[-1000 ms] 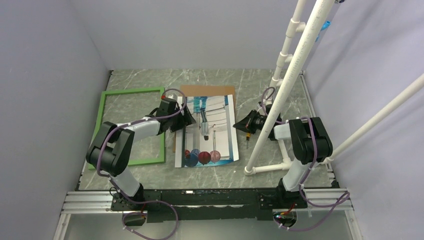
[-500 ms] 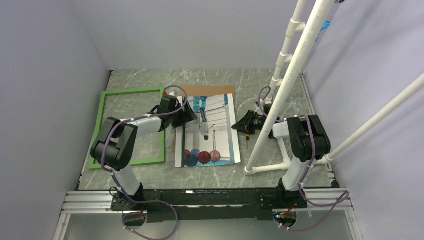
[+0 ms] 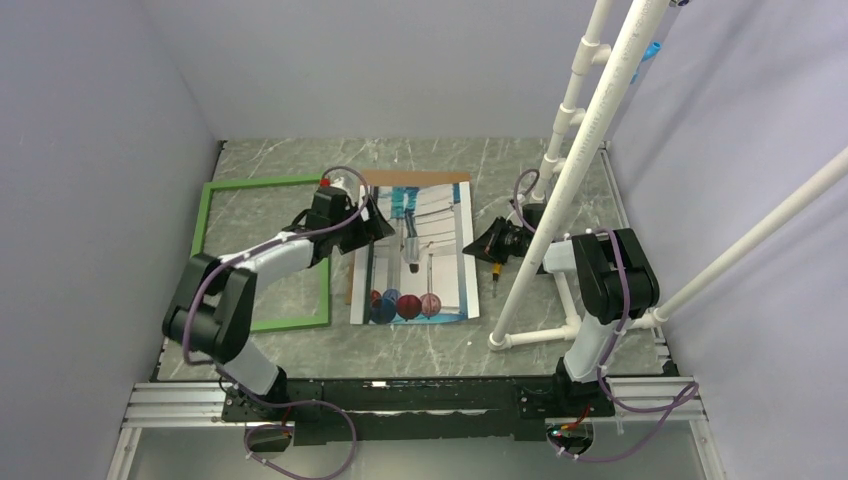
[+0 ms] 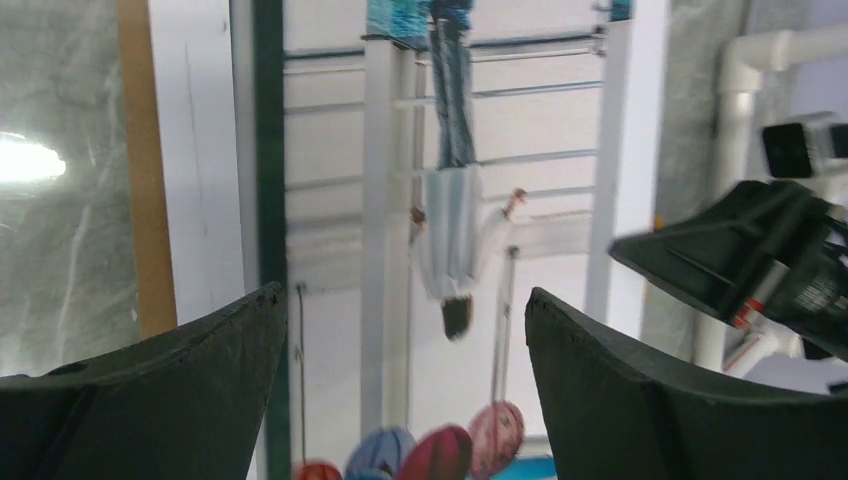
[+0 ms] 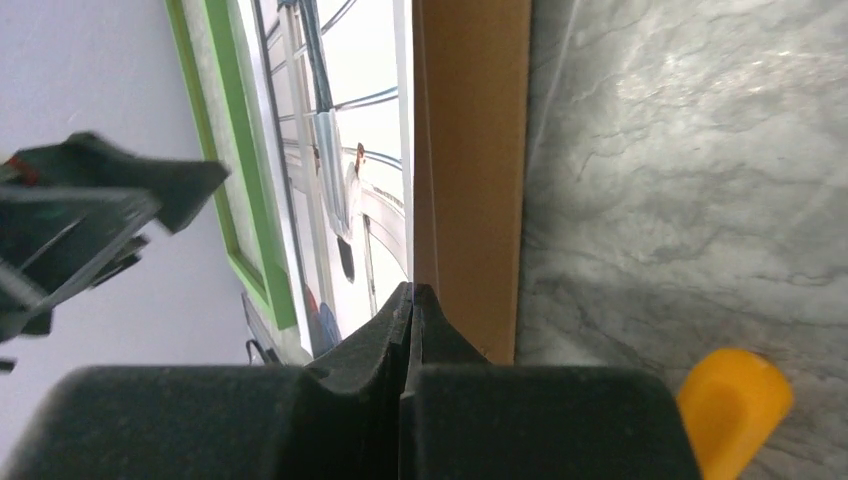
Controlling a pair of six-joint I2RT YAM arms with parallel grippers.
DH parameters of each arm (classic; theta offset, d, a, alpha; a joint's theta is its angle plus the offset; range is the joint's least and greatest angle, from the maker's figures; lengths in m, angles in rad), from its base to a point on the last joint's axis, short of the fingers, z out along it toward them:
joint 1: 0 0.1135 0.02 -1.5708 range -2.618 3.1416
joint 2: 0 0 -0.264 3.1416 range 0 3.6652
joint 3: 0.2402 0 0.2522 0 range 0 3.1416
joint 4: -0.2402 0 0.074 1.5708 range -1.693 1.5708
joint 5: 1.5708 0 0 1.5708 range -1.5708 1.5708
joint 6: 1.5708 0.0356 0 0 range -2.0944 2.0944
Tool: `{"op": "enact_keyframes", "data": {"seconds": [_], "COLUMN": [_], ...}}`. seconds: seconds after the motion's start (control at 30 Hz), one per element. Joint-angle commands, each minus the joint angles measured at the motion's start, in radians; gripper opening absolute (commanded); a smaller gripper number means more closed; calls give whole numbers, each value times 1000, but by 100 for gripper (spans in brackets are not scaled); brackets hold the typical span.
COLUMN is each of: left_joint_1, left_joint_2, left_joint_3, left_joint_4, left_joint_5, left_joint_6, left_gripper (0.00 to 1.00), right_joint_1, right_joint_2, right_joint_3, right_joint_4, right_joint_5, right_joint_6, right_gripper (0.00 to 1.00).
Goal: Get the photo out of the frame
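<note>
The photo (image 3: 425, 250) lies face up on the brown backing board (image 3: 415, 178) in the middle of the table, its balloons toward me. The green frame (image 3: 262, 182) lies flat to its left, with nothing inside it. My left gripper (image 3: 375, 228) hangs open over the photo's left edge; in the left wrist view the photo (image 4: 340, 200) fills the gap in my left gripper (image 4: 405, 295), untouched. My right gripper (image 3: 470, 244) is shut at the photo's right edge. In the right wrist view the photo (image 5: 375, 130) runs edge-first into the closed right gripper (image 5: 411, 290), beside the backing board (image 5: 470, 150).
A white PVC pipe rig (image 3: 570, 180) stands at the right, its base (image 3: 530, 338) on the table beside my right arm. A small yellow piece (image 5: 735, 400) lies on the marble just right of the board. My left forearm (image 3: 285, 250) crosses the frame's right side.
My left gripper has risen off the photo's left edge, moved toward the back and opened a bit wider. The photo has shifted slightly toward the back. My right gripper stays at the right edge.
</note>
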Motion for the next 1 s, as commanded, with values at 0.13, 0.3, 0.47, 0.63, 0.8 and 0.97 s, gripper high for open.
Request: {"op": "enact_keyframes", "data": {"seconds": [0.13,0.3,0.47,0.63,0.8,0.97], "left_joint_1": [2,1,3,1,2,2], "left_joint_2": [-291,-413,-525,-591,-675,-756], "left_joint_3": [-36,-66,-85,-55,-25,13], "left_joint_4": [-94,-155,-185,-235,-303,-379], "left_joint_5": [-29,-27,-24,-21,-50,-108], "left_joint_6": [73,96,100,118,157,218], "left_gripper": [92,92,92,92,92,92], "right_joint_1": [-12,-10,4,10,10,9], "right_joint_2": [14,57,71,32,-88,-254], "right_joint_3": [91,139,166,219,289,335], "right_joint_4": [16,-6,-42,-213,-545,-822], "right_joint_5": [82,70,88,165,332,567], "right_joint_6": [42,28,13,-69,-204,-318], "right_gripper": [0,0,0,37,54,71]}}
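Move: The right hand already pinches the photo's right edge; the photo's middle lies about 10 cm to its left, level with it and some 2 cm lower. The cardboard backing beneath is centred about 4 cm farther out and 11 cm to the left. The screwdriver lies roughly 5 cm back and 6 cm to the right. From the open left hand, the photo's middle is about 6 cm right, 3 cm back and 7 cm below. Right hand carries the photo's edge 4 cm forward, opens, withdraws rightward; open left hand rises about 16 cm. ##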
